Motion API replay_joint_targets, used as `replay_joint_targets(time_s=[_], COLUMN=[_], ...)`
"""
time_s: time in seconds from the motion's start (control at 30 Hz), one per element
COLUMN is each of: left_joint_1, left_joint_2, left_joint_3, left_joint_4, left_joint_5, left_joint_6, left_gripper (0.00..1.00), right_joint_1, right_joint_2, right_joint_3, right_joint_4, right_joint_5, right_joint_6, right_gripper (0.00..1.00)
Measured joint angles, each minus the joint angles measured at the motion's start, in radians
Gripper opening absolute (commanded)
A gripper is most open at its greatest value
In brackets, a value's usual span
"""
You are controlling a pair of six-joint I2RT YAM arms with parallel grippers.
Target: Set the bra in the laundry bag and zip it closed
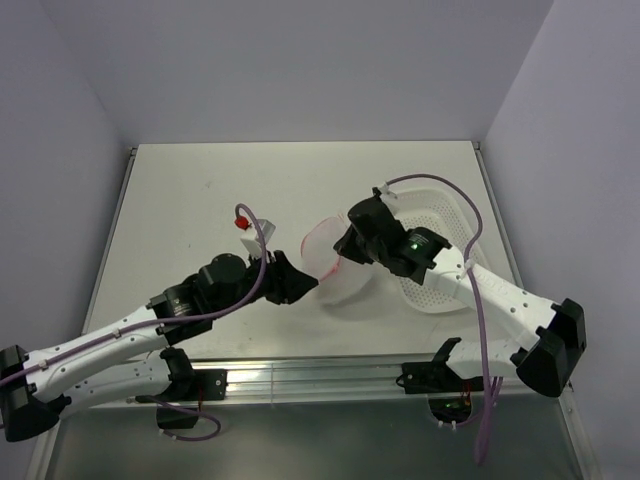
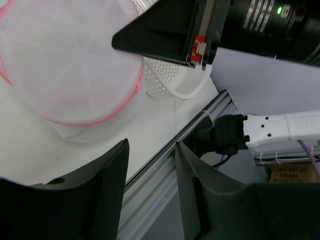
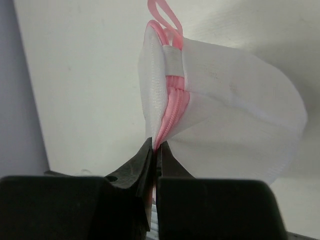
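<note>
The laundry bag (image 1: 338, 262) is a round white mesh pouch with pink trim, held up off the table between the two arms. My right gripper (image 3: 157, 148) is shut on the bag's pink zipper seam (image 3: 172, 107), and a pink loop (image 3: 165, 17) sticks out at the bag's far end. My left gripper (image 2: 150, 150) stands open just left of the bag (image 2: 65, 60) and below it, with nothing between its fingers. The bra is hidden; I cannot see it through the mesh.
A white perforated basket (image 1: 440, 215) sits on the table behind the right arm, close to the bag. The table's metal front rail (image 2: 165, 160) runs under the left gripper. A purple cable with a red tip (image 1: 241, 218) loops above the left arm.
</note>
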Motion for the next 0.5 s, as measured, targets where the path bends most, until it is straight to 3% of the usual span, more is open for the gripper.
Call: replay_joint_targets(time_s=[0.3,0.5], left_joint_1=[-0.055,-0.063], left_joint_2=[0.109,0.198], left_joint_3=[-0.077,-0.079], left_joint_4=[0.196,0.308], left_joint_5=[0.017,0.048], left_joint_6=[-0.003,-0.004], left_gripper=[0.48,0.49], right_joint_1=[0.037,0.041], right_joint_2=[0.172,0.203], right_joint_3=[0.224,0.272], right_joint_4=[-0.242,-0.333], right_joint_5=[0.101,0.116], right_joint_6=[0.006,0.015], right_gripper=[0.00,0.00])
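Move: The zip pull on the laundry bag's pink seam lies roughly 6 cm to the left hand's right, 5 cm ahead and a few centimetres lower. The right gripper, shut on that seam, is about 5 cm right and 8 cm ahead; the empty basket is some 27 cm right, 12 cm ahead and 14 cm down. From the right hand the pull lies about 3 cm back, 1 cm right and 3 cm below. Rightward and somewhat down goes the left hand, about 5 cm across and 3 cm lower, quicker in its descent at first, closing in on the zip pull with its fingers still half open. The right hand keeps its pinch on the bag's zip seam and stays nearly in place, rolling some 15 degrees so that its left side dips. ##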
